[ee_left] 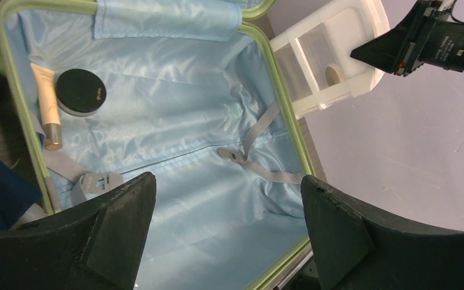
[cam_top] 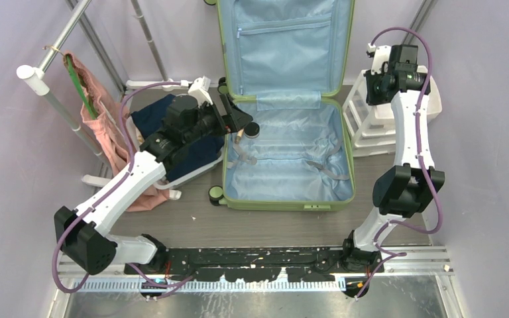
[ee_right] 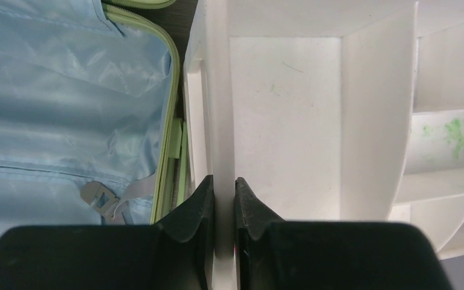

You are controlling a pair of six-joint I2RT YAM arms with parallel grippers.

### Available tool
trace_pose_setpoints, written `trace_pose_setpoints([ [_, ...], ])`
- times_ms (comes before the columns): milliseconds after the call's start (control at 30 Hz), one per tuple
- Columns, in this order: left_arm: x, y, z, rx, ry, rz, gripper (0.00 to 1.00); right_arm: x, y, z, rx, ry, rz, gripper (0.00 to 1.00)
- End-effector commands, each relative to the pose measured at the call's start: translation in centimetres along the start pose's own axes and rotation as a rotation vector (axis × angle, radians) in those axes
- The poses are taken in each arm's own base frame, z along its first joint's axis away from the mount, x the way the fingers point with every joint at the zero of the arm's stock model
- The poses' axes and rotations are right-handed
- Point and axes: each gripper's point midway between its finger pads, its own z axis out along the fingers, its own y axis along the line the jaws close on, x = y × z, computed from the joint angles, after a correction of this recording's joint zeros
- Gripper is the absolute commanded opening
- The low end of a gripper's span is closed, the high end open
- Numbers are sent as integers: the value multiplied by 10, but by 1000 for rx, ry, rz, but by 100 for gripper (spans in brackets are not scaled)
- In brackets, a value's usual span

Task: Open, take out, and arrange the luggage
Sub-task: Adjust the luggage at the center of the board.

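Note:
The luggage (cam_top: 291,179) lies open on the table, its light-green lid standing against the back wall and its pale blue lining (ee_left: 175,109) bare. A black round compact (ee_left: 80,90) and a beige tube (ee_left: 48,106) lie in the base's left corner. My left gripper (ee_left: 226,205) hovers open over the base's left edge (cam_top: 242,122), with nothing between its fingers. My right gripper (ee_right: 223,181) is shut on the rim of a white drawer (ee_right: 220,90) unit's open top tray, to the right of the luggage (cam_top: 374,89).
The white drawer unit (cam_top: 371,126) stands to the right of the luggage; a small roll shows behind a clear panel below its open top tray. A white basket with navy clothing (cam_top: 166,109) sits on the left. A pink garment (cam_top: 109,132) hangs on a rack there.

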Motion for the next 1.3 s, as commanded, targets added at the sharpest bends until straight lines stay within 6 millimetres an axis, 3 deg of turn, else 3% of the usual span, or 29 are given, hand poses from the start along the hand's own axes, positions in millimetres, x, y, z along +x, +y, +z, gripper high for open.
trace_pose_setpoints([
  [0,-25,-32,-2,119,-54,-11,90,-46,-3,-61,65,-229,-20,1],
  [267,-19,-39,11,157,-15,-63,89,-5,22,-46,66,-169,42,4],
  [400,-17,-40,15,166,4,-77,88,8,30,-38,32,-150,51,20],
  [600,-15,-42,15,175,17,-95,88,7,33,-37,11,-144,48,42],
  [733,-15,-43,13,175,20,-103,88,2,30,-47,11,-157,30,62],
  [900,-16,-46,8,180,17,-102,88,-5,19,-92,-70,-202,95,76],
  [1033,-18,-48,6,192,12,-86,88,22,15,-130,-166,-230,186,77],
  [1133,-19,-54,9,217,20,-74,88,54,10,-144,-143,-238,255,77],
  [1267,-17,-67,21,239,59,-70,87,113,3,-127,-102,-199,494,74],
])
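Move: The right hand already pinches the left rim of the white drawer unit, whose middle lies about 10 cm to its right, level fore-and-aft and some 10 cm below. The open suitcase's lower shell is centred roughly 22 cm left, 19 cm back and 18 cm down; the grey buckle inside lies about 11 cm left, 23 cm back and 20 cm below. From the left hand the drawer unit is about 49 cm right, 9 cm ahead and 14 cm lower. Still gripping the drawer unit's rim, the right hand drags it back about 4 cm with a slight drift left, along the suitcase's right side, pauses there and opens its fingers wide, then comes free upward and sweeps back some 10 cm and to the right, the hand's left side rising and its fingers tipping up by 10 to 15 degrees. Over the suitcase the left hand eases about 3 cm to the right, turning slightly clockwise, fingers still open and empty. ##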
